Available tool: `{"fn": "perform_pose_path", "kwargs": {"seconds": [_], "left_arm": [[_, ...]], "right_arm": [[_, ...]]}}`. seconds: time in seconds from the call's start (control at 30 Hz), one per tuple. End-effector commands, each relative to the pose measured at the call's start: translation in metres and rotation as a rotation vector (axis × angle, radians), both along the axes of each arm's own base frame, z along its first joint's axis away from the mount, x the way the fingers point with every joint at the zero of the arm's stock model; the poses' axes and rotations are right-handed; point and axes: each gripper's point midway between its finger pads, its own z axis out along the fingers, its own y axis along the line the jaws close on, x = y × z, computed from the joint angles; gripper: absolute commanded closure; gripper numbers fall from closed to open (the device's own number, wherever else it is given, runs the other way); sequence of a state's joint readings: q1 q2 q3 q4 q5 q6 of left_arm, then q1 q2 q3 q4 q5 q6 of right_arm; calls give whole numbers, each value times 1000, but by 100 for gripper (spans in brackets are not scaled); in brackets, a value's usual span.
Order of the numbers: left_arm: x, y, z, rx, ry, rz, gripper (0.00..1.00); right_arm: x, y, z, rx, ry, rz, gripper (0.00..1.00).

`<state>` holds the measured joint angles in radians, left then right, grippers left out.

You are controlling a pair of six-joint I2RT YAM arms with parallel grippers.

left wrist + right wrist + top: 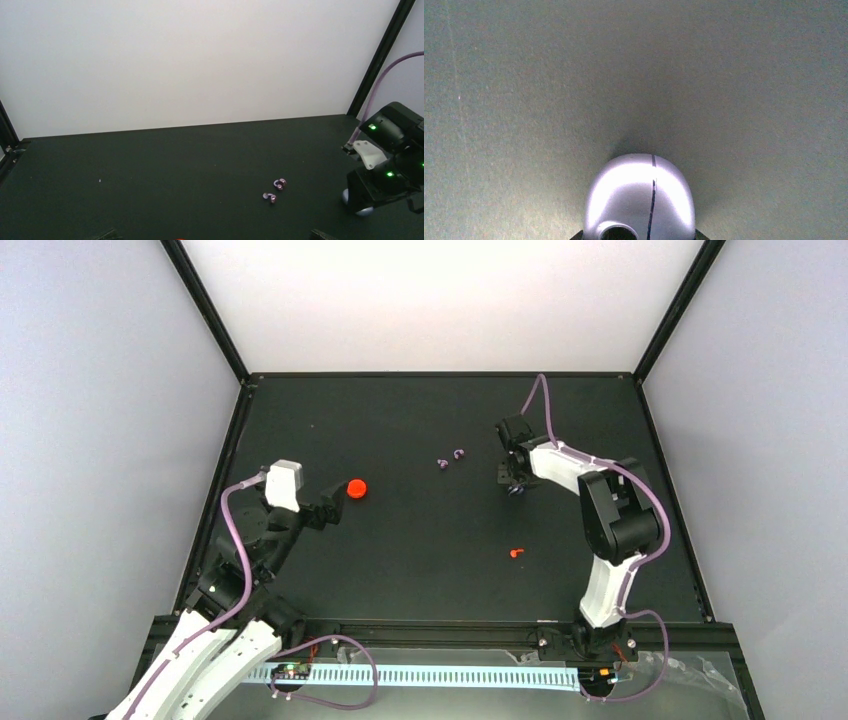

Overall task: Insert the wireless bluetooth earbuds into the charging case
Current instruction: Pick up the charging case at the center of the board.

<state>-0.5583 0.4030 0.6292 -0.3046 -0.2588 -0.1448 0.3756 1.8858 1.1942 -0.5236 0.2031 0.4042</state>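
Note:
The charging case (639,200), pale lavender with a dark seam line and its lid closed, rests on the black table between my right gripper's fingers. The right gripper (636,236) points down over it at the table's back right; its dark fingertips (577,235) press both sides of the case. From above the case (517,491) peeks out under that gripper (515,480). Two tiny purple earbuds (442,463) (459,453) lie side by side left of it, also in the left wrist view (270,198) (279,184). My left gripper (335,505) hangs open at the left, holding nothing.
A round red cap (356,489) lies just ahead of the left gripper. A small red bit (516,553) sits on the table nearer than the right gripper. Black frame posts and white walls bound the table (420,570).

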Motion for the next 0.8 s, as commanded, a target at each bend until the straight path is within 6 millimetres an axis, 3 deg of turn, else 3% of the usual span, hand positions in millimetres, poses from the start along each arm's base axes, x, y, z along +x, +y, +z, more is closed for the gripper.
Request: {"fn": "perform_pose_path", "kwargs": {"seconds": [0.0,0.17,0.3,0.37,0.47,0.6,0.77], "left_arm": [[-1,2,5,5,-26,9,1],[-1,2,3,-2,-15,9,1],[-2,-7,2,-33,7,-38,1],[-7,-28,4,-35,27,-157,1],[-17,-64,3,-78,135,-354,1],[-32,-107,5,-178,271,-589,1],[-40,-129,24,-272,278,-722,1]], "right_arm": [[-3,0,36,27,-85,5,62],[-14,20,90,115,-224,80,64],[-45,61,147,167,-387,288,64],[-71,81,186,201,-510,413,63],[-113,103,223,226,-651,584,63],[-152,106,241,215,-723,701,63],[-178,105,239,162,-748,808,63]]}}
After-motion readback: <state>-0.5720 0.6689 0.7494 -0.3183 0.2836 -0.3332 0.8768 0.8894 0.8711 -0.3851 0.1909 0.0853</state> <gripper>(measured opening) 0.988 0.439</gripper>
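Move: The charging case is already between the right fingers, its middle at the pads, just above the table. From there the two earbuds lie about 17 cm left and 6 cm ahead, and 13 cm left and 9 cm ahead; a small red piece is some 16 cm back, 1 cm left. From the left hand, the case lies roughly 17 cm ahead, 37 cm right and 29 cm below; the red disc is 17 cm ahead, 1 cm left, equally low. Keep the right fingers shut on the charging case and lift it about 25 cm off the table, sweeping back and then left towards the left hand, while the fingers swing up from pointing down and turn some 40 degrees counter-clockwise. Once it is rising, bring the open left gripper about 10 cm right towards the case, turning clockwise and tipping down. ##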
